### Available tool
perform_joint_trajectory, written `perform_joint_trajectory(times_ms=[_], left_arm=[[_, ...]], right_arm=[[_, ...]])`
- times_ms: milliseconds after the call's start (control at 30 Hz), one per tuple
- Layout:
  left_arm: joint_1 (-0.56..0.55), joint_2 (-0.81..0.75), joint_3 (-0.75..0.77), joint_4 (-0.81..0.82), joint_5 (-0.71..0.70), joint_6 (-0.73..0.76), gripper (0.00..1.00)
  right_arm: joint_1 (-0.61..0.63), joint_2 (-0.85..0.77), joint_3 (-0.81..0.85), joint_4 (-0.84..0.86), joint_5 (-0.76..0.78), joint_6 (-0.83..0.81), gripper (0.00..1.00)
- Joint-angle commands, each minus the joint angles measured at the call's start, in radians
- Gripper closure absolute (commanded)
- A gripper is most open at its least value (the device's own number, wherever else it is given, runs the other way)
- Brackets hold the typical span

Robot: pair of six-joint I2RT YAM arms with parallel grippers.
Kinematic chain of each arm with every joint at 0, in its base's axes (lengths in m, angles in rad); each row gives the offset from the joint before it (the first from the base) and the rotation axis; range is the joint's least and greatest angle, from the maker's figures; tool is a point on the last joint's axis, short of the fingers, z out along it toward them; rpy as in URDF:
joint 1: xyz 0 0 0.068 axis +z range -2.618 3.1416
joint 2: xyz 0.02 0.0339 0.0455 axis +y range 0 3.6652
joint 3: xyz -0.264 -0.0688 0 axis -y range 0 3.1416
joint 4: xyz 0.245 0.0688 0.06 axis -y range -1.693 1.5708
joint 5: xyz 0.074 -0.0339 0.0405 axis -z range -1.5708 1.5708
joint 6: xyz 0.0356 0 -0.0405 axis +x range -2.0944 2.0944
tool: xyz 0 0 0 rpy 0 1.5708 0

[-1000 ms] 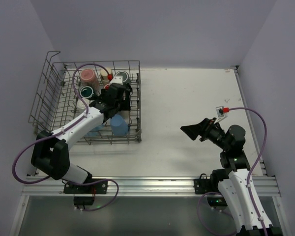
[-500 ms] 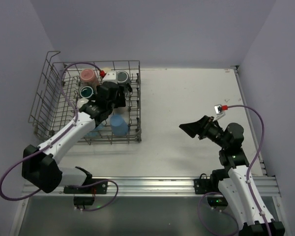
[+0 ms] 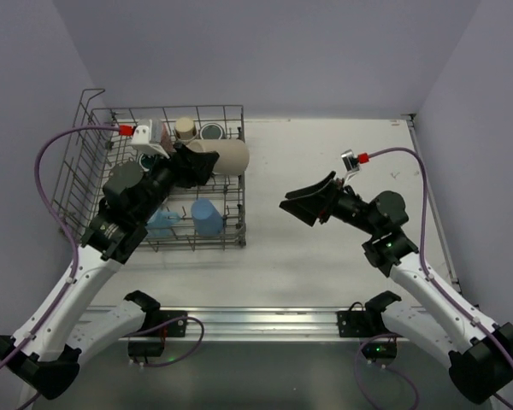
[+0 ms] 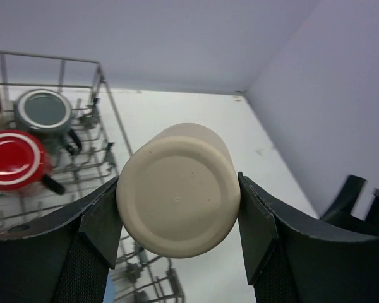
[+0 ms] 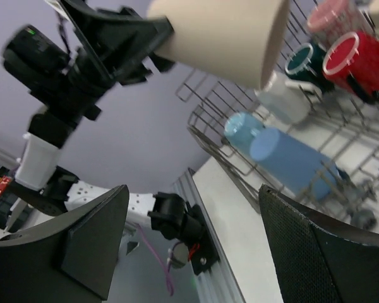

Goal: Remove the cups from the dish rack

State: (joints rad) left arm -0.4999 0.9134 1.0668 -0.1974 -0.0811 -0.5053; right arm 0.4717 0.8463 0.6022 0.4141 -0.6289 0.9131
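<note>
My left gripper (image 3: 212, 162) is shut on a cream cup (image 3: 229, 155), held on its side above the right edge of the dish rack (image 3: 85, 162). In the left wrist view the cup's round base (image 4: 177, 183) fills the gap between both pads. Still in the rack are a tan cup (image 3: 185, 128), a grey cup (image 3: 211, 132) and two light blue cups (image 3: 207, 216). A red mug (image 4: 12, 161) shows in the left wrist view. My right gripper (image 3: 312, 201) is open and empty over the table, its jaws pointing left at the held cup (image 5: 224, 35).
The rack's raised wire end (image 3: 90, 107) stands at the far left. White tabletop (image 3: 325, 154) lies to the right of the rack, walled at the back and right. Purple cables loop off both wrists.
My left arm has lifted the cream cup out of the rack and turned it to the right. My right gripper has moved left and up, nearer the rack.
</note>
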Motion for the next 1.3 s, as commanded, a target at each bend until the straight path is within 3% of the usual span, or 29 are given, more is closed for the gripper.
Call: perform_joint_trajectory(times_ms=[0,200,367,500,600,700,733,833,967,1067,1167,1267], left_arm=[[-0.005,-0.047,-0.062,0.147,0.214,-0.139,0.59],[-0.005,-0.065,-0.136,0.326,0.429,-0.274,0.59],[-0.005,-0.039,-0.188,0.453,0.52,-0.346,0.59],[-0.005,-0.025,-0.208,0.493,0.553,-0.36,0.59],[-0.005,-0.016,-0.212,0.504,0.567,-0.361,0.56],[-0.005,-0.008,-0.219,0.509,0.58,-0.358,0.43],[-0.005,-0.007,-0.22,0.504,0.581,-0.349,0.28],[-0.005,-0.007,-0.194,0.42,0.56,-0.29,0.02],[-0.005,-0.014,-0.105,0.192,0.468,-0.116,0.0],[-0.005,-0.053,-0.038,-0.044,0.284,0.042,0.0],[-0.005,-0.125,-0.053,-0.148,0.137,0.14,0.0],[-0.005,-0.191,-0.132,-0.177,0.087,0.178,0.0]], right_arm=[[0.022,0.036,0.079,0.202,0.031,-0.002,0.14],[0.034,0.115,0.146,0.245,0.015,0.038,0.16],[0.051,0.174,0.177,0.268,-0.02,0.07,0.18],[0.058,0.189,0.186,0.307,-0.035,0.084,0.34],[0.058,0.203,0.182,0.359,-0.037,0.115,0.55],[0.058,0.226,0.173,0.426,-0.02,0.156,0.7],[0.059,0.229,0.169,0.436,0.0,0.164,0.82],[0.058,0.24,0.197,0.396,0.037,0.161,1.0],[0.056,0.217,0.266,0.185,0.109,0.029,1.0],[0.038,0.22,0.414,-0.145,0.206,-0.181,1.0],[-0.019,0.29,0.589,-0.525,0.288,-0.374,1.0],[-0.122,0.399,0.741,-0.729,0.428,-0.514,1.0]])
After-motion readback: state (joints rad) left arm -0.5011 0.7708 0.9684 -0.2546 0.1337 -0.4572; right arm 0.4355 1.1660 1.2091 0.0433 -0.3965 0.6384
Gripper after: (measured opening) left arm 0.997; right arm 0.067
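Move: The beige cup is already out of the rack, lying level in the left hand's fingers by its closed end, its middle about 2 cm ahead of that hand and 4 to the right. From the left hand, the red cup stands roughly 15 cm ahead, 7 left and 23 below; the blue cup 2 back, 3 left and 23 below. The open right hand has the beige cup's middle some 11 cm ahead, 16 left and 6 above. The beige cup is handed from left to right: the left hand brings it about 8 cm right and 6 back, turning some 30 degrees clockwise, while the right hand rises 5 cm, edges left and pinches its rim wall, one finger inside the mouth. The left then opens fully and swings back left, sinking slightly; the right carries the cup about 10 cm forward, a little right and up, turning clockwise. ##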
